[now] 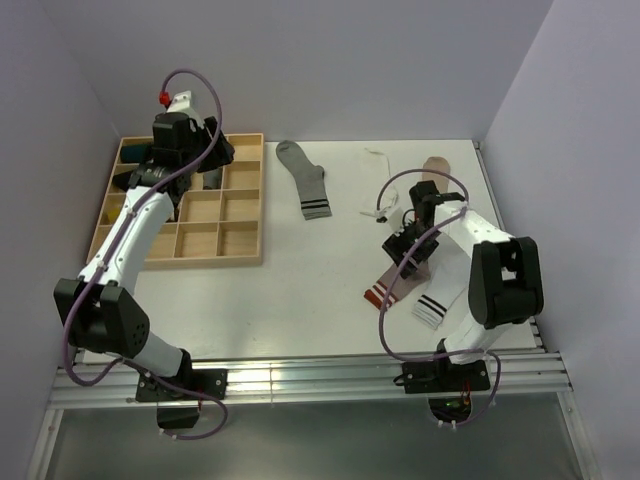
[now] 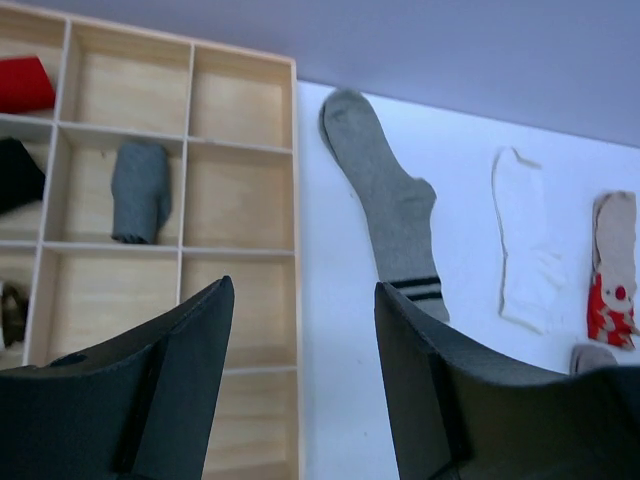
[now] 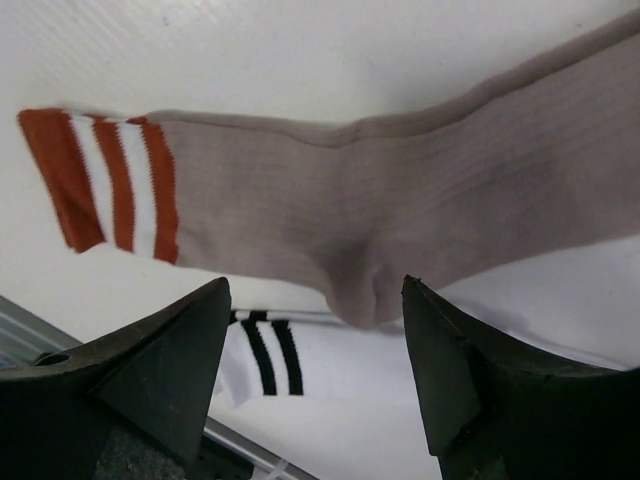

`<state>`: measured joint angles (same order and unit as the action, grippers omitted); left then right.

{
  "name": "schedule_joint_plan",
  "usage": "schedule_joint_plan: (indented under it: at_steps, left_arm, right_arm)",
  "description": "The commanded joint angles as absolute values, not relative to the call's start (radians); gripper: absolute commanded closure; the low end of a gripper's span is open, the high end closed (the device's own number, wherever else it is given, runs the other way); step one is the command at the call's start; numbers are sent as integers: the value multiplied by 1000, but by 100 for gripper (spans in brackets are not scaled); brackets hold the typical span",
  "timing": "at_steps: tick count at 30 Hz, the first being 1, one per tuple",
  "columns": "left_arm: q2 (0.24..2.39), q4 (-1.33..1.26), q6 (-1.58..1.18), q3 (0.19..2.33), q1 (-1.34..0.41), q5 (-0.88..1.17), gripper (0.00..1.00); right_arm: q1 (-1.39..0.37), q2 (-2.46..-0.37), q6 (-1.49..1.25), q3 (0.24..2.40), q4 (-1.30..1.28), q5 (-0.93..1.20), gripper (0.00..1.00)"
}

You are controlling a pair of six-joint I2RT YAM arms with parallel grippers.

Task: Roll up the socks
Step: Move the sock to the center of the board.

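The taupe sock (image 3: 420, 190) with red-white cuff stripes (image 3: 100, 180) lies flat, across a white sock with black stripes (image 3: 300, 375). My right gripper (image 3: 315, 285) hovers open just above the taupe sock's middle, with nothing between its fingers; from above, the right gripper (image 1: 408, 250) sits over the taupe sock (image 1: 385, 292) and the white striped sock (image 1: 440, 297). My left gripper (image 2: 305, 290) hangs open and empty over the right edge of the wooden tray (image 2: 240, 100). A grey sock with dark cuff stripes (image 2: 392, 200) and a plain white sock (image 2: 522, 245) lie flat beyond it.
The compartment tray (image 1: 240, 205) at the back left holds a rolled grey sock (image 2: 140, 190), a red item (image 2: 25, 82) and a black item (image 2: 15, 175). A beige sock with a red patch (image 2: 612, 270) lies at the far right. Walls close in the back and sides.
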<state>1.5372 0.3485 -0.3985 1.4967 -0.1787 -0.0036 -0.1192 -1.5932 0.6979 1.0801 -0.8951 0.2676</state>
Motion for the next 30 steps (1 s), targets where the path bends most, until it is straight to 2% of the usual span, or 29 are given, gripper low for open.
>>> schedule_joint_plan:
  at_steps: [1, 11, 19, 25, 30]
  left_arm:
    - [1460, 301, -449, 1454, -213, 49, 36]
    - [1375, 310, -462, 1396, -290, 40, 36]
    - [1332, 360, -456, 1408, -307, 25, 35]
    - [1307, 396, -448, 1427, -307, 15, 35]
    - [1296, 429, -434, 1439, -307, 5, 35]
  right_arm:
    - [-120, -1649, 710, 1118, -841, 236, 23]
    - [-189, -1804, 690, 1117, -788, 173, 23]
    - [-342, -1877, 614, 1158, -793, 152, 24]
    - [-495, -1939, 565, 1284, -842, 161, 24]
    - [-543, -2028, 572, 1422, -893, 167, 24]
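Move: The brown sock with red stripes lies right below my right hand, its middle about 5 cm down, 2 cm to the left and 1 cm farther out; the clear centre of the board is some 17 cm to this hand's left. The black-striped white sock is about 9 cm right and 5 cm back, the plain white sock some 15 cm ahead and 7 cm left. From my left hand, high by the box, the brown sock is roughly 34 cm right, 18 cm back and 29 cm down. I lower my right hand about 4.5 cm until its spread fingertips press down on the brown sock near the heel. Then, fingers still open, I drag it left some 12 cm towards the board's centre, speeding up, as the wrist straightens a little and turns about 15 degrees counter-clockwise. My left hand, open and empty, draws back about 7 cm and right 5 cm from the box, rising slightly. ##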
